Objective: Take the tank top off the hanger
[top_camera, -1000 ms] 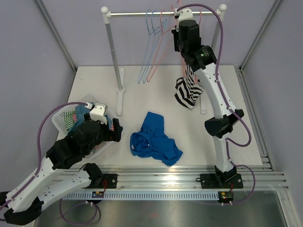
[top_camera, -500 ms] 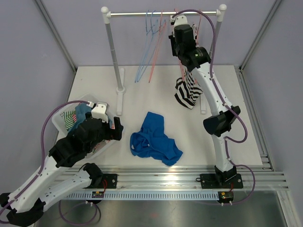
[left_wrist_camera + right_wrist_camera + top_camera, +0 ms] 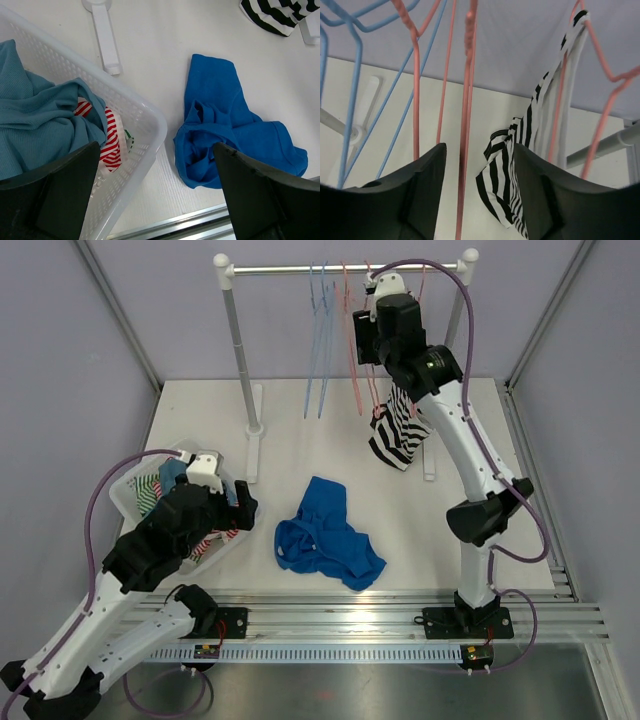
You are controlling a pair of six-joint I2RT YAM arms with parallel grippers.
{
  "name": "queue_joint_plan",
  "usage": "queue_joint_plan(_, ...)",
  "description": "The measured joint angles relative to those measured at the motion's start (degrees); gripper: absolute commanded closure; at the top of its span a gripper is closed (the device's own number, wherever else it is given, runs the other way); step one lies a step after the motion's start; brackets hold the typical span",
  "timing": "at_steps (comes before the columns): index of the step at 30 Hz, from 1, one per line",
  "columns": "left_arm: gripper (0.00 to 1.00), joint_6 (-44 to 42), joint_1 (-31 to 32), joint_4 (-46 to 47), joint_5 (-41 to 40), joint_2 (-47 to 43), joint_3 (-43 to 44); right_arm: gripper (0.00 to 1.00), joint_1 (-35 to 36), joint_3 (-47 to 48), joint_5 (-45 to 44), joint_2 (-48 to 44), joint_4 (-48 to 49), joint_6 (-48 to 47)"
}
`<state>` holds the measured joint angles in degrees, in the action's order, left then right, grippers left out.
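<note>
The black-and-white striped tank top (image 3: 400,430) hangs from a pink hanger (image 3: 593,150) at the right end of the rail, its lower part bunched; it also shows in the right wrist view (image 3: 522,145). My right gripper (image 3: 362,345) is up among the hangers, just left of the top. In its wrist view the gripper (image 3: 477,165) is open, with an empty pink hanger (image 3: 465,175) running between the jaws and the top beside the right finger. My left gripper (image 3: 235,505) is open and empty (image 3: 155,165) over the basket's edge.
A white basket (image 3: 125,492) of clothes stands at the left. A blue garment (image 3: 325,540) lies in the middle of the table. Blue and pink empty hangers (image 3: 318,340) hang on the rail (image 3: 300,269). The rack's left post (image 3: 240,360) stands behind.
My right gripper has shifted lower among the hangers. The empty hangers have swung from slanted left to nearly vertical. My left arm has drawn back slightly to the left.
</note>
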<state>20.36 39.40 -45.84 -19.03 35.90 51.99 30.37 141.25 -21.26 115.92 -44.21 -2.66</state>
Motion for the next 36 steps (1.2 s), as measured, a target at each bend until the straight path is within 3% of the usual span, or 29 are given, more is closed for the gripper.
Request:
queue_joint_plan(1,0.01,0.0,-0.4,0.2,0.3,0.0,0.0,0.24,0.0,-1.1,0.2,-1.8,0.0,0.2)
queue_joint_plan(6,0.01,1.6,-1.2,1.0,2.7,1.8,0.5,0.01,0.0,-7.6,1.0,-13.0,1.5,1.4)
queue_joint_plan(10,0.01,5.3,-0.4,2.7,4.5,7.1,1.6,0.00,0.0,-17.1,3.0,-24.2,3.4,2.5)
queue_joint_plan(20,0.01,9.2,14.5,12.7,6.3,33.4,3.3,0.01,0.0,-53.2,19.8,-55.4,14.5,6.7)
queue_joint_plan(25,0.01,9.3,16.8,15.6,7.6,46.1,3.9,0.01,0.0,-60.1,26.9,-61.6,14.8,7.1)
queue_joint_plan(30,0.02,9.6,18.3,19.0,10.1,54.2,3.3,0.00,0.0,-62.7,28.1,-62.7,14.9,7.7)
queue_joint_plan(31,0.10,9.6,18.4,20.6,11.0,56.0,2.8,0.01,0.0,-63.0,28.4,-62.5,15.0,7.8)
queue_joint_plan(32,0.11,9.6,18.5,21.1,11.4,56.7,2.5,0.01,0.0,-63.2,28.5,-62.3,15.1,7.9)
queue_joint_plan(34,0.28,9.5,18.5,23.0,11.6,58.6,1.9,0.01,0.0,-63.4,28.9,-61.8,15.5,8.3)
queue_joint_plan(35,0.39,9.5,18.5,23.5,11.5,58.7,1.8,0.01,0.0,-63.4,29.2,-61.7,15.7,8.4)
queue_joint_plan(36,0.63,9.6,18.5,24.1,11.5,58.7,1.6,0.00,0.0,-63.4,29.5,-61.5,15.9,8.5)
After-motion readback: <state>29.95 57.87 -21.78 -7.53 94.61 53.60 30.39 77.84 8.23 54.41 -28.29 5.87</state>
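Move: The blue tank top lies bunched on the table about 18 cm to the left hand's right, roughly level with it and some 23 cm below. The basket's middle is 6 cm ahead and 15 cm left of that hand, 20 cm down. From the right hand, the striped tank top hangs 9 cm right, 4 cm back and 18 cm below; the emptied pink hanger is between its fingers, and the blue hangers sit 9 cm left, 3 cm back, 8 cm lower. The left fingers come down into the folds of the blue tank top and begin to close on the cloth, after the hand sweeps about 19 cm right and sinks some 22 cm, wrist tipping down and turning clockwise. The right fingers open wide, come free of the pink hanger, and the hand backs off about 25 cm, first rising, then sinking, turning counter-clockwise and drifting right. ##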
